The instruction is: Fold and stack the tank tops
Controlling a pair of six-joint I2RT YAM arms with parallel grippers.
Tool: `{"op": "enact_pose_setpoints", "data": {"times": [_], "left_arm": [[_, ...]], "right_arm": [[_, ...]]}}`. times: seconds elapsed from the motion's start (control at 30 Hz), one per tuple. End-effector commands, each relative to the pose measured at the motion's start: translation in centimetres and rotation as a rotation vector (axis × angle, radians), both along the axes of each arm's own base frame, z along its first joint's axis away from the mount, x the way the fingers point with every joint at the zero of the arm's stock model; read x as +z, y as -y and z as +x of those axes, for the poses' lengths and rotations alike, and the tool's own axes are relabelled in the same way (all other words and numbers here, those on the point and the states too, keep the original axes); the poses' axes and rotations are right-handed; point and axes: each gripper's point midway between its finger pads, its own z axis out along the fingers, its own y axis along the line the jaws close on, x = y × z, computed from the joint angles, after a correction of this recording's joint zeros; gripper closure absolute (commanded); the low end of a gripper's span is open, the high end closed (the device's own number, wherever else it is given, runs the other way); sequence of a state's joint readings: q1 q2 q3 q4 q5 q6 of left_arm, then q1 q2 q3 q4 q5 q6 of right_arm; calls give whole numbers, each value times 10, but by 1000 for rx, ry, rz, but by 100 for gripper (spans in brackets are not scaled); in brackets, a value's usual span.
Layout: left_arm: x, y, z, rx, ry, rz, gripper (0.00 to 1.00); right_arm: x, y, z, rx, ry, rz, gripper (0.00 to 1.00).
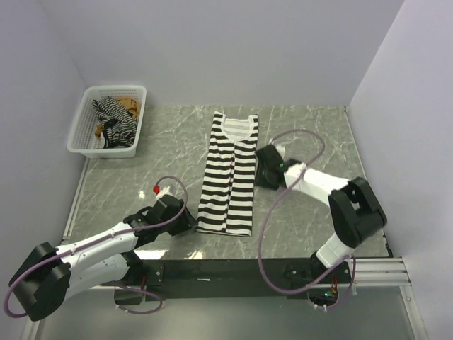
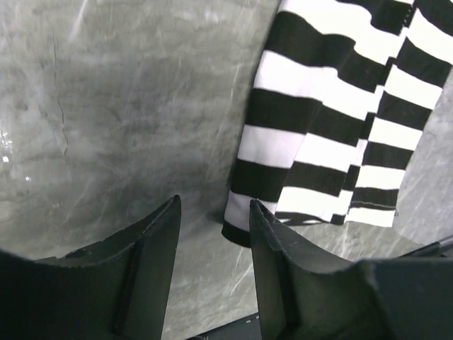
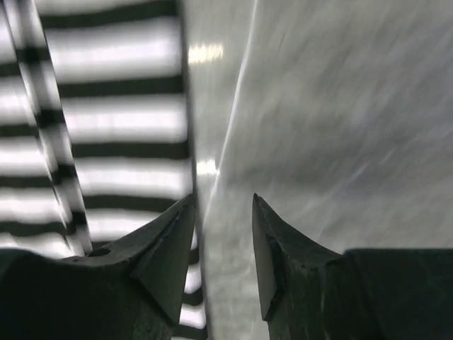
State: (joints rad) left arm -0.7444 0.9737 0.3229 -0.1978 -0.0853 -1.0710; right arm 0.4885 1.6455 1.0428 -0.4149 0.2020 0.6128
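Note:
The black-and-white striped tank top lies in a long narrow fold down the middle of the marble table. My left gripper stands open just left of its near hem corner. In the left wrist view the gripper has the top's near hem corner partly between its fingers and the rest of the striped top lies to the right. My right gripper stands open beside the top's right edge. In the right wrist view the gripper has nothing between its fingers and the striped top lies to the left. The thin dark striped top and the tan-brown top lie in the basket.
A white mesh basket stands at the table's back left corner. White walls close in the table at the back and sides. The table's black near edge runs between the arm bases.

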Motion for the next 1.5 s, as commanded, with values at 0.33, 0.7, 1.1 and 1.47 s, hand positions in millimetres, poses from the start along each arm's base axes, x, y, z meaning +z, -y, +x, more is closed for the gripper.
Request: {"op": "enact_pose_setpoints", "data": {"times": [0.33, 0.7, 1.1, 1.47], "left_arm": [[29, 9, 2, -8, 115, -128, 47], [-3, 6, -1, -2, 25, -41, 50], [-25, -5, -13, -10, -53, 106, 57], [-31, 9, -34, -77, -74, 129, 84]], "right_arm": [[-19, -62, -137, 78, -10, 250, 55], [-41, -60, -192, 100, -95, 219, 56], [-59, -47, -214, 93, -149, 152, 66], [-56, -40, -219, 115, -147, 137, 83]]}}
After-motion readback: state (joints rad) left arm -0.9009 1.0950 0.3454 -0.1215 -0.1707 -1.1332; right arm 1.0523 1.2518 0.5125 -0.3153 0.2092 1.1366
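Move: The tank top lies folded lengthwise between my hands. Its left hem corner is about 3 cm right of my left hand, 1 cm back and 2 cm lower, with the right hem corner some 21 cm right and 3 cm back of that hand. From my right hand, the right hem corner is about 20 cm back, 6 cm left and 4 cm down. The left hem corner is 26 cm left and 19 cm back, and the shirt's middle some 13 cm left and 2 cm farther out. I sweep my right hand about 20 cm back towards me and some 7 cm left, sinking early to the marble and rolling its left side up a little, then close on the right hem corner. My left hand bobs up 2 cm and back down, then eases about 3 cm right and slightly back as its fingers close on the left hem corner. ##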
